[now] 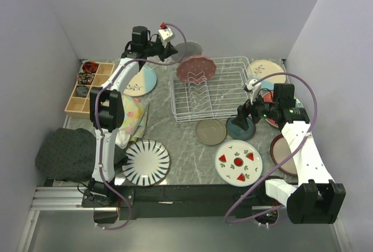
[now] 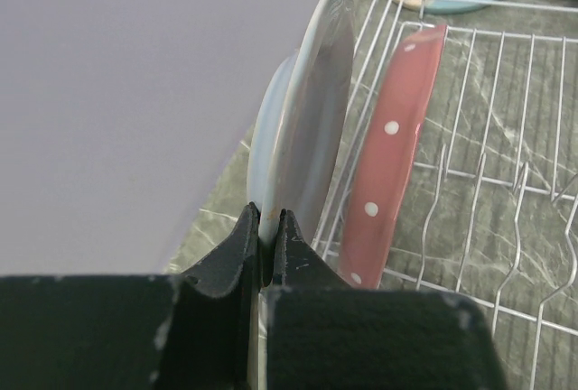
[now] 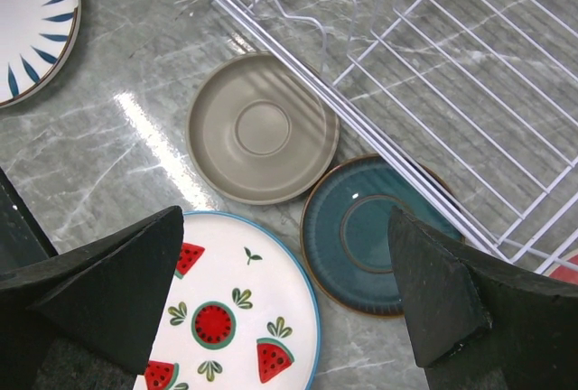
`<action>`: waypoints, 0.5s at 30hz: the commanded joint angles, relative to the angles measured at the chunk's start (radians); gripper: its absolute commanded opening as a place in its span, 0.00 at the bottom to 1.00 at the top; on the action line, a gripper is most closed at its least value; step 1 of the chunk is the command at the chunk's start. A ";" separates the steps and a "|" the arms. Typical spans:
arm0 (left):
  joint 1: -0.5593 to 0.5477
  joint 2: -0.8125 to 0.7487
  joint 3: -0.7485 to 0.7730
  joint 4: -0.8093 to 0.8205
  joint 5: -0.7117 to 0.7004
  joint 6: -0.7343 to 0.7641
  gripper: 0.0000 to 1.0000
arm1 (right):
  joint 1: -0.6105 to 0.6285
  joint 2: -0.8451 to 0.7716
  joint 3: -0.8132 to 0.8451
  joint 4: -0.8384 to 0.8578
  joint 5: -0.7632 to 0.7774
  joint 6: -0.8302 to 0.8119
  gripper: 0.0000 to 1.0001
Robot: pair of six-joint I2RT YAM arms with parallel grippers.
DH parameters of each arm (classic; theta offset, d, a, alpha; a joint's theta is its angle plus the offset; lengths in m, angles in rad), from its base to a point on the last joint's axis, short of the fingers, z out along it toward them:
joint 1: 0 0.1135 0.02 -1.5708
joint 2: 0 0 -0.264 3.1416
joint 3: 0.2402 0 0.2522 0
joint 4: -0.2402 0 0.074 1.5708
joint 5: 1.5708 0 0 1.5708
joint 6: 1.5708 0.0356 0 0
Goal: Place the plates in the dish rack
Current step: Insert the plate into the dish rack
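My left gripper [image 2: 266,227] is shut on the rim of a pale blue plate [image 2: 307,128], held on edge at the back end of the white wire dish rack [image 2: 492,128]. From above, this gripper [image 1: 173,46] and the pale blue plate [image 1: 187,51] sit by the back wall. A pink dotted plate [image 2: 393,155] stands upright in the rack right beside it. My right gripper [image 3: 285,227] hangs open over the dark teal plate [image 3: 357,232], which lies flat against the rack's front edge [image 3: 424,56]. The taupe plate [image 3: 262,128] and watermelon plate [image 3: 226,309] lie close by.
A striped plate [image 1: 145,161] lies front left. Cream-and-blue plates lie at back right [image 1: 265,70] and left of the rack [image 1: 140,81]. A red plate [image 1: 271,109] and a brownish plate [image 1: 282,154] sit by the right arm. A wooden box [image 1: 87,88], floral cloth [image 1: 131,115] and dark cloth [image 1: 67,153] occupy the left.
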 commanded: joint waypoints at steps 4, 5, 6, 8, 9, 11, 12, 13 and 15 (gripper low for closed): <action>-0.022 0.026 0.072 0.082 0.034 0.016 0.01 | -0.007 -0.005 0.044 0.000 -0.023 -0.011 1.00; -0.023 0.029 0.075 0.077 0.036 0.019 0.01 | -0.007 -0.007 0.046 0.000 -0.023 -0.009 1.00; -0.023 0.035 0.076 0.074 0.036 0.021 0.01 | -0.007 -0.005 0.044 0.000 -0.021 -0.011 1.00; -0.031 0.040 0.078 0.057 0.028 0.042 0.01 | -0.007 -0.004 0.046 0.000 -0.021 -0.009 1.00; -0.034 0.043 0.076 0.050 0.024 0.051 0.01 | -0.007 -0.004 0.044 0.000 -0.023 -0.011 1.00; -0.045 0.047 0.076 0.033 -0.002 0.086 0.01 | -0.007 -0.004 0.046 0.000 -0.024 -0.011 1.00; -0.048 0.053 0.075 0.022 -0.012 0.096 0.01 | -0.007 -0.005 0.046 -0.001 -0.026 -0.011 1.00; -0.055 0.055 0.076 0.019 -0.021 0.105 0.01 | -0.007 -0.004 0.044 -0.001 -0.023 -0.012 1.00; -0.062 0.066 0.081 0.017 -0.038 0.125 0.01 | -0.007 -0.007 0.044 -0.001 -0.024 -0.012 1.00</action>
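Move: The left hand holds the pale blue plate by its edge. The free place behind the pink plate in the dish rack lies about 7 cm to its right, 3 cm back and some 12 cm below. The pink plate's middle is about 8 cm right, 5 cm back and 8 cm lower; the two-tone plate lies roughly 15 cm left, 9 cm back and 22 cm down. From the right hand, the place is about 20 cm ahead, 19 cm left and 9 cm below. Downward at first, quickly and then easing off, the left hand lowers the pale blue plate on edge about 5 cm towards the back of the dish rack, just behind the pink plate, drifting some 2 cm to the right as it sinks. The nearly shut fingers keep their pinch on the rim and the wrist hardly turns. ##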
